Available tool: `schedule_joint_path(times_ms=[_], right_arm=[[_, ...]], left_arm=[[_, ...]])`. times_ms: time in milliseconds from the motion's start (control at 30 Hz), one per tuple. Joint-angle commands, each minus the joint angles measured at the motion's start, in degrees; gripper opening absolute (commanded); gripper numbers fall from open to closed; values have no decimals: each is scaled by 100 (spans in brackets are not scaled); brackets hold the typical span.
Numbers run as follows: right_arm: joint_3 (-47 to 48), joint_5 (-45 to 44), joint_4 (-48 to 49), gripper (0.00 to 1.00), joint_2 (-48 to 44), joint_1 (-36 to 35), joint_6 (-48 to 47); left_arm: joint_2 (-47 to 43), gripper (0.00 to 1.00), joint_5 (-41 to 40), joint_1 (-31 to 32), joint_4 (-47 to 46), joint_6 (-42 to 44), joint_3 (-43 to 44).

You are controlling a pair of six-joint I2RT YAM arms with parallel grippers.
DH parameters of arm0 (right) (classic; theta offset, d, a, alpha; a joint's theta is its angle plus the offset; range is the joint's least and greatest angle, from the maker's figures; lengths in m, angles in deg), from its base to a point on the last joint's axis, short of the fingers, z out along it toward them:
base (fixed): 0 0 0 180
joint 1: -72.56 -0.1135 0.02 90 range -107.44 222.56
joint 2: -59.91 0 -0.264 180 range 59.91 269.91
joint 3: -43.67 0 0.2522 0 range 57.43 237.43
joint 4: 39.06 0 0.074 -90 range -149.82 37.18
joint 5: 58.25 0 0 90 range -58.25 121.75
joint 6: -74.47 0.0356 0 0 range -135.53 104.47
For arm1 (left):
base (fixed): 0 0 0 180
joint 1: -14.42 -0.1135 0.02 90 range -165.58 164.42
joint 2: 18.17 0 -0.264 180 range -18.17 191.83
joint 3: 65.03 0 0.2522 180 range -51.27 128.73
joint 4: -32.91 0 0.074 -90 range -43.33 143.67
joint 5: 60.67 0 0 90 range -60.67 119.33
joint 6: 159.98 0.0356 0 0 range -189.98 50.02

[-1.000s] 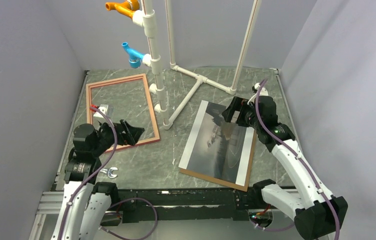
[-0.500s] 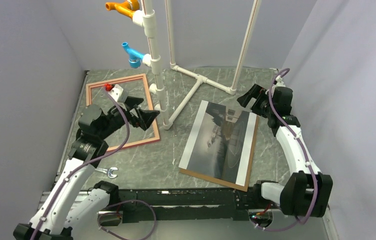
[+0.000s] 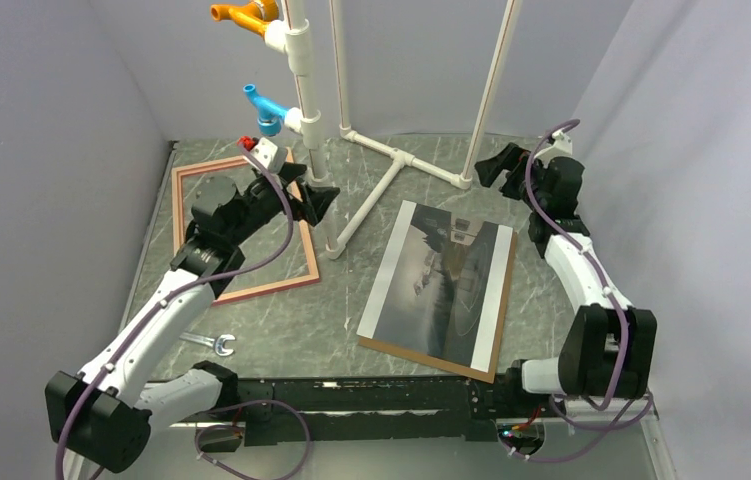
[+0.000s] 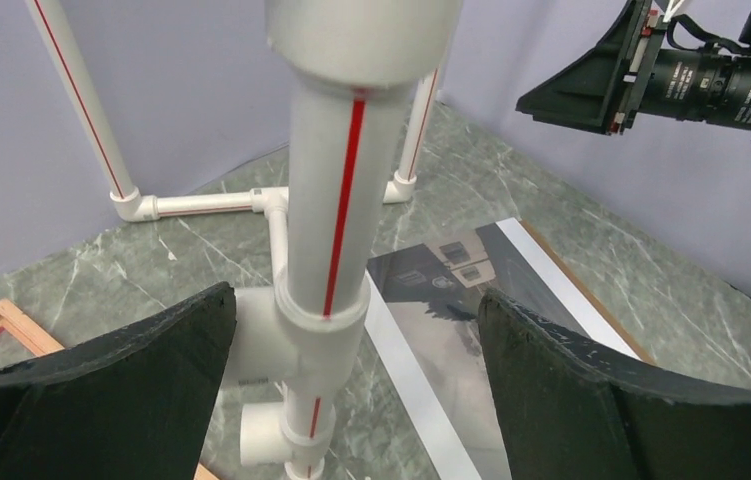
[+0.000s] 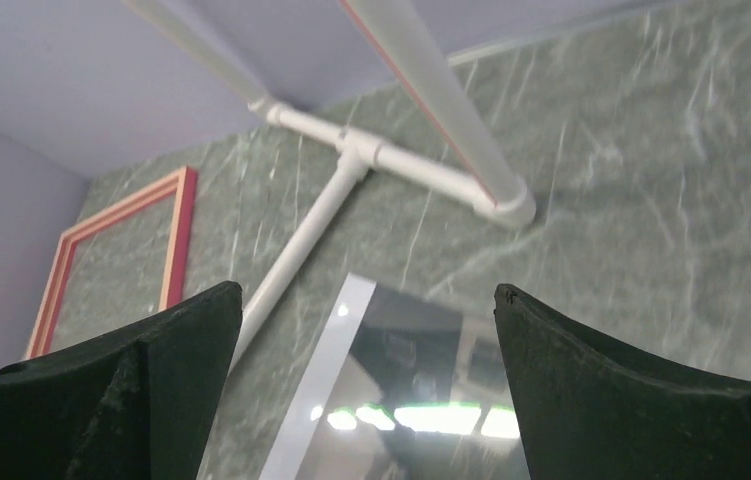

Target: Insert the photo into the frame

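Note:
The photo (image 3: pixel 439 285), a dark cloudy landscape with white bands on its long edges, lies face up right of centre on a brown backing board (image 3: pixel 506 300). The salmon frame (image 3: pixel 183 225) lies flat at the back left, with only table showing inside it. My left gripper (image 3: pixel 317 198) hangs open over the frame's right edge, next to the white pipe post (image 4: pixel 336 200), holding nothing. In the left wrist view the left gripper (image 4: pixel 353 295) looks past the post at the photo (image 4: pixel 471 300). My right gripper (image 3: pixel 491 168) is open and raised beyond the photo's far end. The right wrist view shows the right gripper (image 5: pixel 366 290) above the photo (image 5: pixel 401 400), with the frame (image 5: pixel 176 240) far off.
A white PVC pipe stand (image 3: pixel 376 170) with tall uprights rises at the back centre, carrying an orange fitting (image 3: pixel 241 15) and a blue fitting (image 3: pixel 266 108). A small wrench (image 3: pixel 213 344) lies near the front left. Grey walls close in the left, right and back.
Both arms rose and reached toward the back. The left gripper went from the frame's near edge to the pipe post. The right gripper left the photo's far end for the back right.

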Motion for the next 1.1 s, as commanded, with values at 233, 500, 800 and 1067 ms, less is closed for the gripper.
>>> schedule_joint_path(times_ms=[233, 500, 800, 1067], right_arm=[[922, -227, 1493, 95, 1312, -160, -712], [359, -357, 1000, 96, 35, -1692, -1747], [203, 982, 1228, 96, -716, -2888, -1104], [613, 848, 1223, 96, -193, -4381, -1782]], left_arm=[[-552, 98, -584, 198, 467, 467, 62], [-1771, 99, -1053, 198, 2038, 400, -415], [-2561, 99, -1988, 198, 4715, -206, -544], [-3317, 99, -2277, 233, 5143, -388, -870]])
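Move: Both my hands are empty. The frame's middle lies about 14 cm ahead of my left hand, 26 cm to its left and 34 cm below; the stand's near upright rises roughly 4 cm ahead and 2 cm to the right. From my right hand the photo's middle is some 14 cm back, 9 cm left and 23 cm below; the stand's right upright is about 16 cm straight ahead, its near upright 37 cm left and 6 cm back. I draw my left hand away from the near upright, back and left and then steeply down towards the frame, about 12 cm each way, tipping its open fingers downward and turning counter-clockwise. My right hand first reaches some 6 cm forward, then sweeps back, far left and up across the photo side towards the near upright, turning counter-clockwise and tilting its open fingers up. ##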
